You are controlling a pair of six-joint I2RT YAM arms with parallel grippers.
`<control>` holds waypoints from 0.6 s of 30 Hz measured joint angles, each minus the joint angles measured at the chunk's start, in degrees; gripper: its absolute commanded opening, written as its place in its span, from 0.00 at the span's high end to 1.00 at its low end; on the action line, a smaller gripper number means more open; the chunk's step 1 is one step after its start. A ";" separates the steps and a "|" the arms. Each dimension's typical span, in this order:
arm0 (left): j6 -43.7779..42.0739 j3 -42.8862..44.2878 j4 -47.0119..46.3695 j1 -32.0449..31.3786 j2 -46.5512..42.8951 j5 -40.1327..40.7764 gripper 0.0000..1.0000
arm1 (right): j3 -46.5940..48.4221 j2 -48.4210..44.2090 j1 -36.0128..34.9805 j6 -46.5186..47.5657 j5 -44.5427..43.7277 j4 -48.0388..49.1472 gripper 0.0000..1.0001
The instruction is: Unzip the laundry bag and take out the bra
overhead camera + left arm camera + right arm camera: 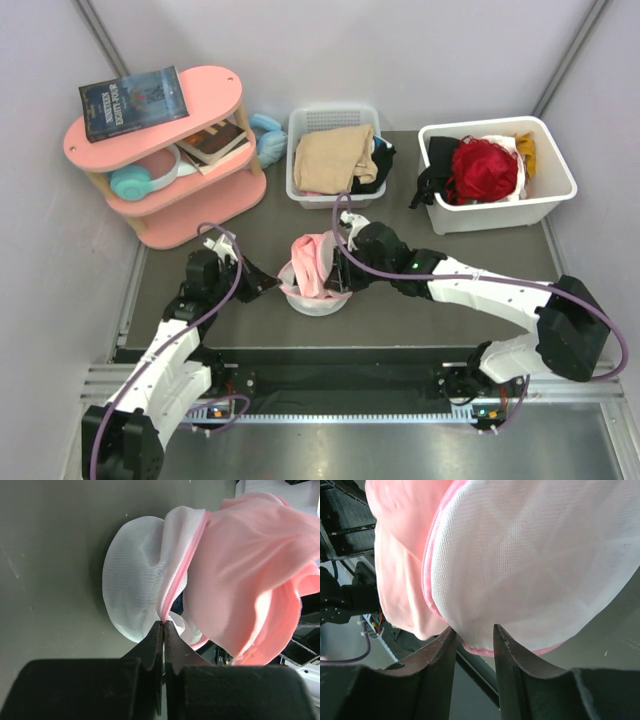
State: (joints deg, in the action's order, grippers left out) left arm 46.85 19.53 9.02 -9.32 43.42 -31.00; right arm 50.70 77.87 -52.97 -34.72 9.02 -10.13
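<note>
The laundry bag [312, 285] is a round white mesh pouch with pink zipper trim, between both arms on the dark table. The pink bra stands up from it. My left gripper [272, 284] is at its left side, shut on the pink zipper trim [170, 597]; the left wrist view shows its fingertips [164, 624] pressed together there. My right gripper [340, 272] is at the bag's right side, and its fingers [451, 632] close on the mesh bulge [530, 565] and pink rim. A small dark patch [180, 605] shows in the opening; the bra is in plain view.
A pink shelf [160, 150] with a book and blue headphones stands at the back left. A white bin [335, 155] with tan clothes is behind the bag. A second white bin [495, 170] with a red and a black garment is at the back right.
</note>
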 measured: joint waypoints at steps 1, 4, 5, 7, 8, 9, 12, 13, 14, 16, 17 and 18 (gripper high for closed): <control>0.00 0.00 0.00 0.00 0.00 0.02 1.00 | 0.00 0.31 0.00 -0.02 0.04 0.24 0.73; 0.00 0.00 0.00 0.00 0.00 0.02 1.00 | 0.00 0.63 -0.02 -0.07 0.09 0.76 0.88; 0.00 0.00 0.00 0.00 0.00 0.00 1.00 | 0.00 0.63 -0.02 -0.04 0.07 0.85 0.91; -0.02 0.00 0.00 0.00 0.00 0.02 1.00 | 0.00 0.63 -0.02 -0.07 0.02 0.98 0.97; -0.02 0.00 0.00 0.00 0.00 0.02 1.00 | 0.00 0.63 -0.04 -0.02 0.00 0.98 0.98; -0.02 0.00 0.00 0.00 0.00 0.04 1.00 | 0.02 0.63 -0.04 -0.04 -0.07 0.96 0.98; -0.07 0.02 0.00 0.00 0.24 0.22 1.00 | 0.02 0.22 -0.07 -0.04 -0.57 0.66 0.99; -0.11 0.04 0.07 0.00 0.26 0.33 1.00 | 0.02 -0.17 -0.07 -0.04 -1.03 0.42 0.99; -0.26 0.04 0.09 0.00 0.24 0.44 1.00 | 0.04 -0.74 -0.07 -0.04 -1.62 -0.04 0.99; -0.55 0.09 0.15 0.00 0.24 0.50 1.00 | 0.07 -2.45 -0.02 -0.07 -3.21 -1.33 0.99; -0.63 0.09 0.31 0.00 0.20 0.57 1.00 | 0.07 -3.32 0.07 -0.07 -3.82 -1.90 0.99; -0.85 0.09 0.52 0.00 0.20 0.68 1.00 | 0.07 -4.52 0.33 -0.09 -4.59 -2.64 0.99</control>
State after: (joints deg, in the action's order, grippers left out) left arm 46.00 19.62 9.54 -9.32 43.62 -30.33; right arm 50.76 73.34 -52.64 -34.81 4.43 -12.78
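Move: The bag's loose pink-edged rim is almost at the right hand's fingertips, between the open fingers, about 1 cm to its left and 1 cm lower. The pink bra bulges from the opening some 5 cm to that hand's left and 5 cm ahead, about level. The rim corner pinched by the left hand is roughly 11 cm left and 1 cm ahead of the right hand. From the left hand, the loose rim is some 11 cm to the right, 1 cm back and slightly higher. The bag's loose rim gets pinched as the right fingers close fully on it, the hand staying nearly in place. The right hand then draws the rim up about 2 cm and 2 cm to the right, away from the left hand, which stays put and keeps its pinch on the opposite corner. ##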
